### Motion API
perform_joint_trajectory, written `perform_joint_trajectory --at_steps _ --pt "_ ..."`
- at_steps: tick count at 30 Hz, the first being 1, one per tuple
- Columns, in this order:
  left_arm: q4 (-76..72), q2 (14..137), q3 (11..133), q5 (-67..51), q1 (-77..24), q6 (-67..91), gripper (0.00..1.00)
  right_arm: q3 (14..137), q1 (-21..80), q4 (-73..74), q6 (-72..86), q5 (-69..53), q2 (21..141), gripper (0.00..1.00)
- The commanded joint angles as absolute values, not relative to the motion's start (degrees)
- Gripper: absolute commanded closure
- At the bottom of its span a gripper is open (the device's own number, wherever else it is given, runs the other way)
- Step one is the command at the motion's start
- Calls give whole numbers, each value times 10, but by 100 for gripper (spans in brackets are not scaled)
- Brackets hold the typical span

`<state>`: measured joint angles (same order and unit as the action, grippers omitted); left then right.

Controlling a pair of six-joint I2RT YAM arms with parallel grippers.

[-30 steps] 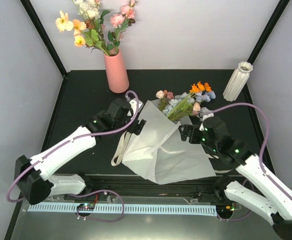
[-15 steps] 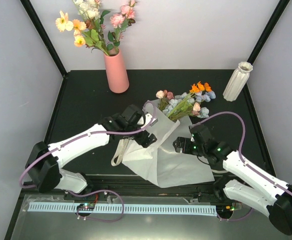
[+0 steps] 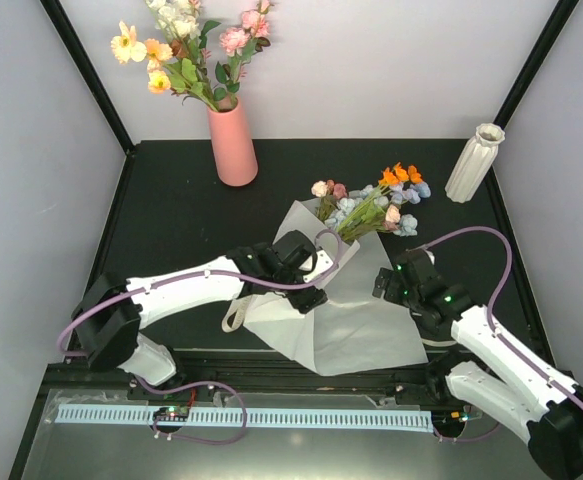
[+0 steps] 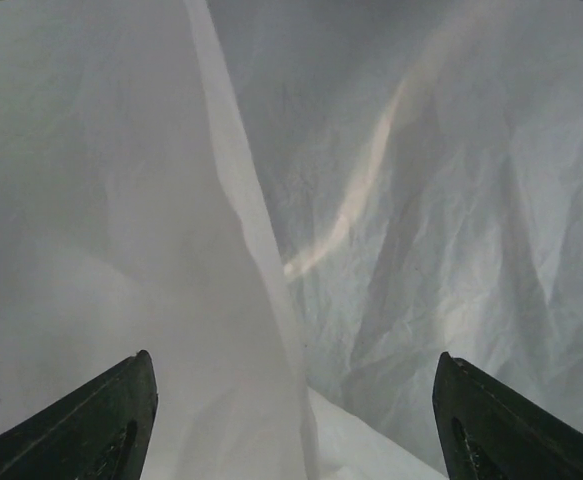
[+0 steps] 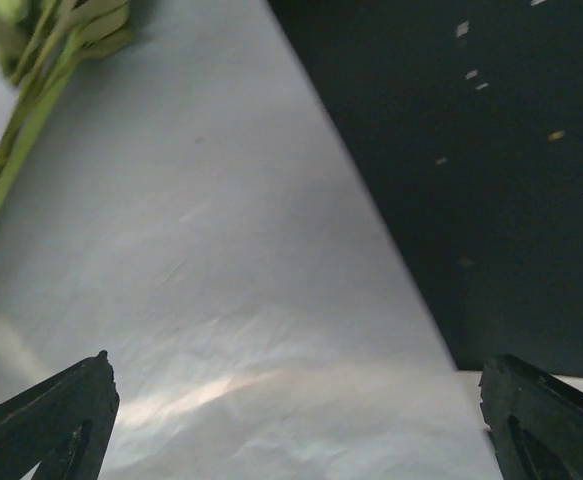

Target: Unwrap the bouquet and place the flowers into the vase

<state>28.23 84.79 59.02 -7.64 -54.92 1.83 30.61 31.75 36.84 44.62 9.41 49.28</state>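
The bouquet's flowers (image 3: 371, 205), orange, light blue, pink and cream, lie on the opened white paper (image 3: 361, 325) at mid-table. A cream ribbon (image 3: 233, 315) trails loose off the paper's left edge. My left gripper (image 3: 311, 293) is low over the paper's left half. In the left wrist view it (image 4: 296, 430) stands open, with a raised fold of paper (image 4: 261, 260) between its fingers. My right gripper (image 3: 382, 283) hovers over the paper's right side, open (image 5: 296, 420), with nothing between its fingers. Green stems (image 5: 21, 100) show at the upper left of the right wrist view. The white ribbed vase (image 3: 474, 162) stands upright at the back right.
A salmon-pink vase (image 3: 233, 142) with yellow, pink and white flowers stands at the back left. Black frame posts rise at both back corners. The paper's right edge meets the dark table (image 5: 491, 180) in the right wrist view.
My left gripper has moved right and nearer, across the paper, and its jaws have narrowed a little. The right gripper has come down lower. The paper lies flatter.
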Motion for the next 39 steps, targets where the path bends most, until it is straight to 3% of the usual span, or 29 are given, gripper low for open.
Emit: perform_joint_trajectory --at_steps 1,3,5,10,11,20,24,30,39 --pt "251 876 597 -50 -555 14 26 321 259 372 410 100 500 0" --pt "244 881 596 -45 -556 16 33 326 239 358 405 81 511 0" --pt "231 880 591 -45 -556 18 47 334 232 339 404 62 531 0" --pt "221 873 589 -40 -556 28 96 365 226 299 395 26 606 0" --pt "225 868 590 -29 -555 35 98 373 225 296 393 24 620 0" --pt "267 778 603 72 -546 95 98 430 220 295 376 41 677 0" --pt "282 740 596 109 -536 117 99 442 220 265 366 -30 709 0" --pt "277 710 572 107 -525 122 98 478 222 216 385 -133 802 3" --pt "287 681 543 126 -515 130 99 589 262 224 385 -141 962 4"
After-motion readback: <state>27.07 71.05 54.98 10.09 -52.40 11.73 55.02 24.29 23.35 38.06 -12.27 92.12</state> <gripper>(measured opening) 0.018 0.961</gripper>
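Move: The wrapping paper's folded edge lies just under the left hand's open fingers, roughly 1 cm ahead, 1 cm right and 2 cm below; the ribbon loop is about 17 cm left of that hand and 3 cm back, 8 cm down. From the right hand, the flower stems are about 13 cm ahead, 11 cm left and 5 cm below. The blue flowers stand some 18 cm ahead and 8 cm left of it, the orange flowers 26 cm ahead and 5 cm right. The left hand dips a centimetre or two, shuts its fingers on the paper's folded edge and, keeping the pinch, lifts it up and forward, then draws it left while sinking slightly, ending about 6 cm higher and 6 cm farther left with some 20 degrees of counter-clockwise turn. The right hand first slips 2 to 3 cm right, then reaches about 12 cm forward, swinging left and lower late on with its wrist tilting, to bring its still wide-open fingers close over the flower stems. ##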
